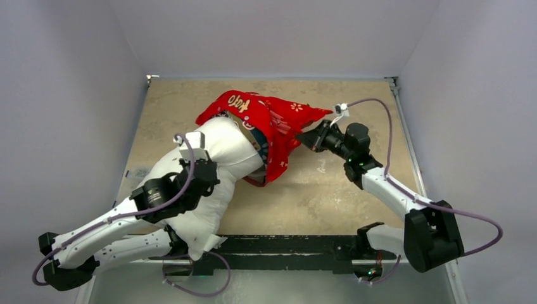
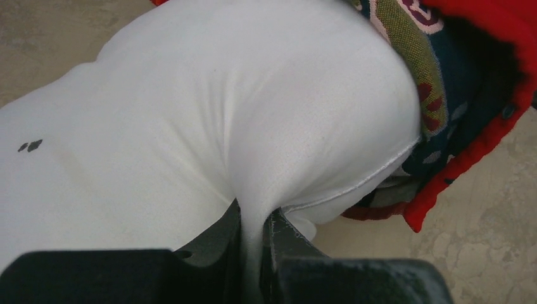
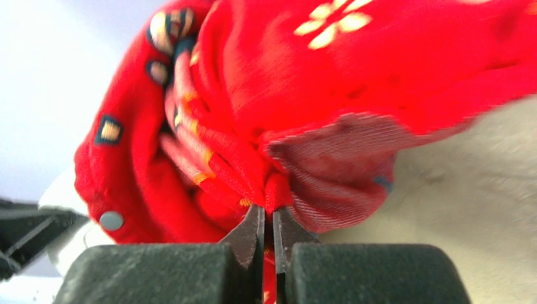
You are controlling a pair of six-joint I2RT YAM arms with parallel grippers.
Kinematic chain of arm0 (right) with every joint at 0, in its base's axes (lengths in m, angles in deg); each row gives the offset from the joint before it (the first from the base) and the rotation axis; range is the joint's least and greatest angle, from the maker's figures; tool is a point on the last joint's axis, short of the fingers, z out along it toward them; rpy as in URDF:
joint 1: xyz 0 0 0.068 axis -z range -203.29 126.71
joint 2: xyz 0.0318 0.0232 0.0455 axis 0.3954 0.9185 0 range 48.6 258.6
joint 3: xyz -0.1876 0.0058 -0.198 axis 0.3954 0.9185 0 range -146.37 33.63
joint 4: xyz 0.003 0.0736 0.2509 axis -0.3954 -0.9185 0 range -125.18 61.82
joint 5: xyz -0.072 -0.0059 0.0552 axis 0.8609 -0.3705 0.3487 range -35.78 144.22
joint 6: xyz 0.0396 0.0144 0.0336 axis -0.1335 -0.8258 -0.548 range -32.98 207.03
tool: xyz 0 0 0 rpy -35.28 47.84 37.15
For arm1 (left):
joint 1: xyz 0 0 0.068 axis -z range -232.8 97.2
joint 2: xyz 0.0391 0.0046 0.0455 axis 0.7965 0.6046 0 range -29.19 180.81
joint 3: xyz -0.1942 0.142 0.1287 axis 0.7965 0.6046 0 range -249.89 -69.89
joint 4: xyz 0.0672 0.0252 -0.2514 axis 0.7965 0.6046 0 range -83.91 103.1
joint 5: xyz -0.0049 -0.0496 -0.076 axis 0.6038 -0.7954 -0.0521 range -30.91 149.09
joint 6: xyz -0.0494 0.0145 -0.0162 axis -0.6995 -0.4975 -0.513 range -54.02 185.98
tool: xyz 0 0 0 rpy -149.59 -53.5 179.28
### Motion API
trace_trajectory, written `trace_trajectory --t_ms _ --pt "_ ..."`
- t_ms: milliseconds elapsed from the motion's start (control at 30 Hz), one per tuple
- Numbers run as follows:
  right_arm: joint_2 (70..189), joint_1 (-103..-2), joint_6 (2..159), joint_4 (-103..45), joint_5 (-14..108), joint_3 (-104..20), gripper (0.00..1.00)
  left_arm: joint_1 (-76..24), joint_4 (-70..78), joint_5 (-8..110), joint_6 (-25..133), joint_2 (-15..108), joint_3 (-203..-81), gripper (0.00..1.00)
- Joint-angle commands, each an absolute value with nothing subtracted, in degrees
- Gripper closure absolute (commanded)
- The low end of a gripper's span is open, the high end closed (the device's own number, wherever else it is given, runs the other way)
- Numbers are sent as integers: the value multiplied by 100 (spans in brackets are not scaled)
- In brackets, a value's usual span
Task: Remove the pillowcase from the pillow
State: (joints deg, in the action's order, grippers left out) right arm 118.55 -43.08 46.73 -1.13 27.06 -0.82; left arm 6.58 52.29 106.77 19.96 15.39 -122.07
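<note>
The white pillow (image 1: 221,158) lies from the table's near left edge toward the middle, its far end still inside the red printed pillowcase (image 1: 269,120). My left gripper (image 1: 201,170) is shut on a pinch of white pillow fabric (image 2: 253,215). My right gripper (image 1: 306,138) is shut on a bunched fold of the red pillowcase (image 3: 269,190) at its right side. The pillowcase opening shows its dark patterned inside (image 2: 443,95) around the pillow. The pillow's far end is hidden in the cover.
The tan tabletop (image 1: 329,190) is walled at the back and both sides by pale panels. A black bar (image 1: 285,244) runs along the near edge between the arm bases. Purple cables loop from both arms.
</note>
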Motion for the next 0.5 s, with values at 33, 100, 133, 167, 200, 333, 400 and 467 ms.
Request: trace_trajectory --t_ms 33,100,133,167,200,333,400,467 --pt "11216 -3016 4785 -579 3579 -847 100 627 6147 11469 1408 734 -12369 100" --pt "10983 -2412 4833 -830 3647 -1071 100 627 6323 11617 1299 471 -12317 100" --pt "10895 -2091 4859 -951 3690 -1210 100 627 6373 11677 1269 337 -12287 100" --pt "10807 -1860 4869 -1082 3741 -1350 100 627 6407 11732 1256 208 -12260 100" --pt "10741 -1668 4859 -1188 3791 -1474 100 631 6424 11780 1249 81 -12220 100" --pt "10559 -1245 4704 -1392 3841 -1847 100 635 6439 11920 1271 -317 -12041 100" --pt "10555 -1186 4597 -1466 3947 -2011 100 635 6428 11944 1278 -440 -11985 100" --pt "10570 -1126 4537 -1540 4020 -2184 100 635 6432 11950 1295 -507 -11981 100"
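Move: The right fingers are already shut on the pillowcase; its middle lies about 13 cm to their left, 2 cm farther out and some 5 cm lower, while the case mouth around the pillow's end is roughly 16 cm left and 4 cm back. The left hand already pinches a fold of the bare pillow; from it the pillowcase's middle lies about 17 cm ahead and 15 cm right, the case mouth some 11 cm ahead and 11 cm right, both a little lower. Keeping the cloth pinched, the right hand hauls the pillowcase away from the left hand, about 20 cm to the right while climbing some 14 cm and drifting 5 cm forward, its wrist swinging roughly 35 degrees clockwise and tipping slightly up as the pull slows near the end. The left hand keeps its grip on the pillow and draws the opposite way, some 4 cm left with about 3 cm each of rise and retreat, rolling about 15 degrees so its left side drops. ##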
